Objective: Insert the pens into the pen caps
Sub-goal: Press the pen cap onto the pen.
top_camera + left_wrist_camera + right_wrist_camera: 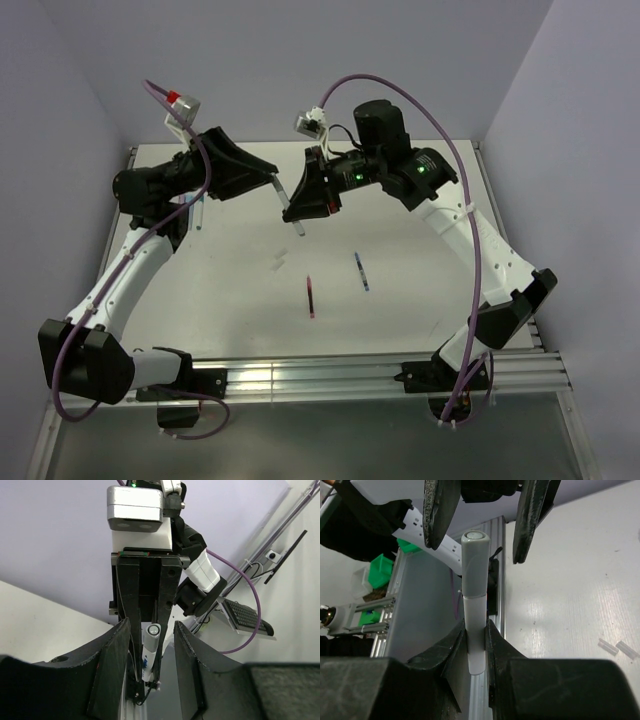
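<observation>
My right gripper [476,625] is shut on the white barrel of a pen [474,615], which stands upright in the right wrist view. A grey pen cap [474,565] sits on the pen's far end. In the left wrist view my left gripper [151,625] is open, one finger on either side of that grey cap [151,637], with a gap on each side. From above, the left gripper [275,190] and the right gripper [298,212] meet tip to tip over the back middle of the table.
A red pen [311,296] and a dark blue pen [361,271] lie on the white table in front of the grippers. Two small clear caps [280,262] lie near them. A pale stick [200,213] lies by the left arm. Aluminium rails [350,375] line the near edge.
</observation>
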### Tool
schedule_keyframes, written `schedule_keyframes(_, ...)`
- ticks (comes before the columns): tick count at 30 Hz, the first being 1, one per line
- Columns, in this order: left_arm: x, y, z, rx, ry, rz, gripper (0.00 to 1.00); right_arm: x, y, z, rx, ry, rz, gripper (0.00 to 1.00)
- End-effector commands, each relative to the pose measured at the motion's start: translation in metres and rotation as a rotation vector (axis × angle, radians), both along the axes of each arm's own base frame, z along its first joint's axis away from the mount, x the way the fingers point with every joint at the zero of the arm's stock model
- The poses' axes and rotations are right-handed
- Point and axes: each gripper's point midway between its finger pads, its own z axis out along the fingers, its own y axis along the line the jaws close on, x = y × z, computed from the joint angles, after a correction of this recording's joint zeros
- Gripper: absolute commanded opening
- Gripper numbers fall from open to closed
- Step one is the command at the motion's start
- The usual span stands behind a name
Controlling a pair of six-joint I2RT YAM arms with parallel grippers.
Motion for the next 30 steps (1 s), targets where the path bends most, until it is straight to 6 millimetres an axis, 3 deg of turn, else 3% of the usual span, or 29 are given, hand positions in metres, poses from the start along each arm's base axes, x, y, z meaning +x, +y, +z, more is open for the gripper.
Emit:
schedule_keyframes(1, -0.015, 0.000, 0.013, -0.033, -0.063, -0.022, 0.46, -0.005, -0.002, 0.026, 0.065, -0.048, 0.032, 0.00)
schedule_keyframes(6, -0.018, -0.004, 0.013, -0.032, -0.056, -0.034, 0.39, -0.004, 0.000, 0.026, 0.064, -0.037, 0.034, 0.00)
schedule_keyframes(9, -0.016, -0.006, 0.011, -0.027, -0.045, -0.034, 0.22, -0.004, 0.000, 0.027, 0.066, -0.038, 0.034, 0.00)
schedule_keyframes(11, -0.014, -0.006, 0.012, -0.025, -0.045, -0.027, 0.01, -0.003, 0.000, 0.026, 0.062, -0.039, 0.024, 0.00)
schedule_keyframes(17, 0.008, -0.010, 0.010, 0.026, 0.039, 0.043, 0.00, 0.029, 0.002, 0.009, -0.007, -0.070, -0.151, 0.00)
schedule_keyframes(25, 0.053, -0.013, -0.021, 0.148, 0.167, 0.220, 0.00, 0.077, -0.007, -0.010, -0.121, -0.138, -0.435, 0.00)
schedule_keyframes(30, 0.078, -0.011, -0.045, 0.243, 0.233, 0.378, 0.00, 0.091, -0.003, -0.024, -0.194, -0.120, -0.505, 0.00)
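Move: The pen cap, on the upper end of the pen already held by the right hand, sits between the left hand's open fingers, its middle about 1 cm back, 1 cm right and 2 cm below. From the right hand it is roughly 2 cm ahead, 2 cm left and 4 cm up. On the table some 40 cm below the right hand, the red pen lies about 5 cm ahead and 2 cm right, the clear pieces about 16 cm ahead and 6 cm left. Left fingers close on the cap; both hands then carry pen and cap forward about 7 cm and down. ##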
